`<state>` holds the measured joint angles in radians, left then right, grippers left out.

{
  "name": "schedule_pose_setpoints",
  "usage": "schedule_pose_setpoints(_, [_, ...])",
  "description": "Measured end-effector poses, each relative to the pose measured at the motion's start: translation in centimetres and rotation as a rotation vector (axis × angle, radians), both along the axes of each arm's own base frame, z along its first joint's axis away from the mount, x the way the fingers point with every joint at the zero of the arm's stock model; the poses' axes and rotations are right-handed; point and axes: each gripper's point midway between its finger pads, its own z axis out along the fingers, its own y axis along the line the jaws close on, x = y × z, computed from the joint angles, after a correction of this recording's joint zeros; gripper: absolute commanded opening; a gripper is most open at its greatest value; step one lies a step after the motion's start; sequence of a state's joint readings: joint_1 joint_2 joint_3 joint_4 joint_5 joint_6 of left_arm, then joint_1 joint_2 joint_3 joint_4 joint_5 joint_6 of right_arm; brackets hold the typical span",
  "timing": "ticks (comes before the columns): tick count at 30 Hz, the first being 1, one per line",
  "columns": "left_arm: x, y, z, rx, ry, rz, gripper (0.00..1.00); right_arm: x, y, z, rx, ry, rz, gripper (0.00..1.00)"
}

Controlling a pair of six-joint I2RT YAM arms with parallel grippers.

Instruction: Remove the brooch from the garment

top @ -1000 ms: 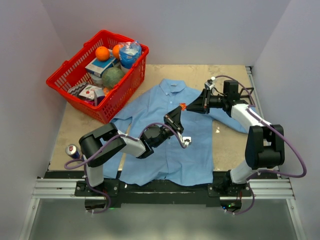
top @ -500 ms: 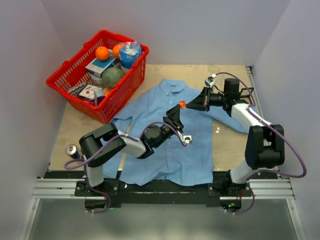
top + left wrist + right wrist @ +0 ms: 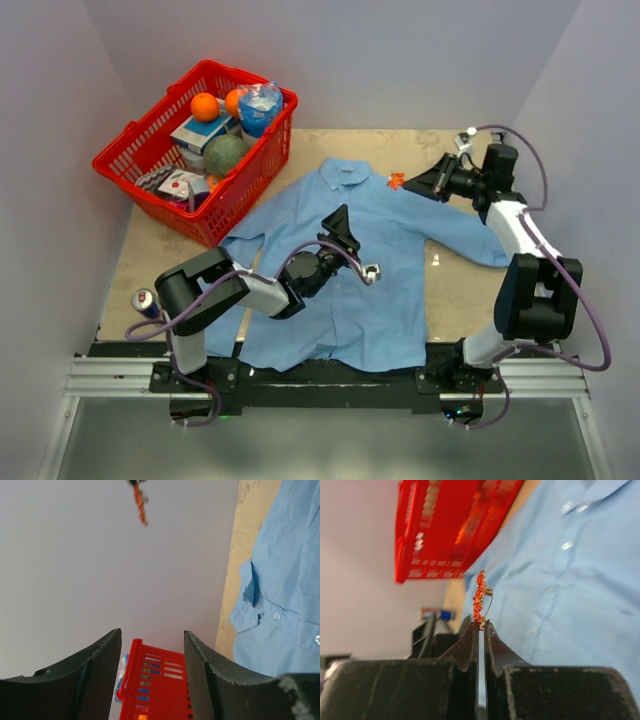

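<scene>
The light blue shirt (image 3: pixel 350 260) lies flat on the table. My right gripper (image 3: pixel 404 184) is shut on the tiny red-orange brooch (image 3: pixel 396 181) and holds it in the air above the shirt's right shoulder, clear of the cloth. In the right wrist view the brooch (image 3: pixel 480 598) stands edge-on at my closed fingertips (image 3: pixel 481 626), with the shirt (image 3: pixel 570 580) below. My left gripper (image 3: pixel 340 222) is open and empty, raised above the shirt's chest. In the left wrist view its jaws stand apart (image 3: pixel 152 645), and the brooch (image 3: pixel 141 504) shows far off at the top.
A red basket (image 3: pixel 200 150) with oranges, a melon and packages stands at the back left. A drink can (image 3: pixel 146 301) lies near the left front edge. Walls close in the table on three sides.
My right gripper has carried the brooch up and to the right, away from the shirt's chest. My left gripper has let go of the cloth and lifted a little.
</scene>
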<state>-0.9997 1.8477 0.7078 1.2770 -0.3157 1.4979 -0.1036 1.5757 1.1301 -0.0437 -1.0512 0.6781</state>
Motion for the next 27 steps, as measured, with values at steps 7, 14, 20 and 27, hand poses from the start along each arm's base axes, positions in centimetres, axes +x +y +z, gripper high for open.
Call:
schedule_pose_setpoints(7, [0.3,1.2,-0.4,-0.015,0.024,0.045,0.57,1.2,-8.6,0.5,-0.213,-0.157,-0.36,0.0])
schedule_pose_setpoints(14, [0.4,1.7,-0.6,-0.037,0.042,0.069,0.57,0.4,-16.0,-0.7,-0.392,-0.158,-0.684,0.0])
schedule_pose_setpoints(20, [0.2,2.5,-1.9,-0.033,0.077,0.087,0.56,0.2,-20.2,-3.7,-0.502,-0.073,-0.861,0.0])
schedule_pose_setpoints(27, [0.4,3.6,-2.6,-0.053,0.108,0.136,0.56,0.8,-24.8,-7.5,-0.601,0.034,-1.012,0.0])
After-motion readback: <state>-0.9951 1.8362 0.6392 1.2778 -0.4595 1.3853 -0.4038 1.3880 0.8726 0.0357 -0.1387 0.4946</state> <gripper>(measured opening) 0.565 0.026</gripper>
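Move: I hold the brooch in my right fingertips. The small black stand I head for lies about 28 cm to the right hand's right, 8 cm farther out and some 19 cm below. The sleeve's cuff is about 31 cm to the right, 8 cm back and 22 cm below; the shirt collar about 12 cm left, 14 cm ahead. From my left hand, empty and open over the shirt, the stand is roughly 44 cm right, 13 cm ahead. Keeping the brooch pinched, I swing my right hand about 25 cm to the right over the sleeve towards the black stand, first nearly level, then sinking some 7 cm. Meanwhile its fingers turn clockwise, from pointing left to roughly forward, and dip more. My left hand, still open, drifts a few centimetres left and down above the shirt. ##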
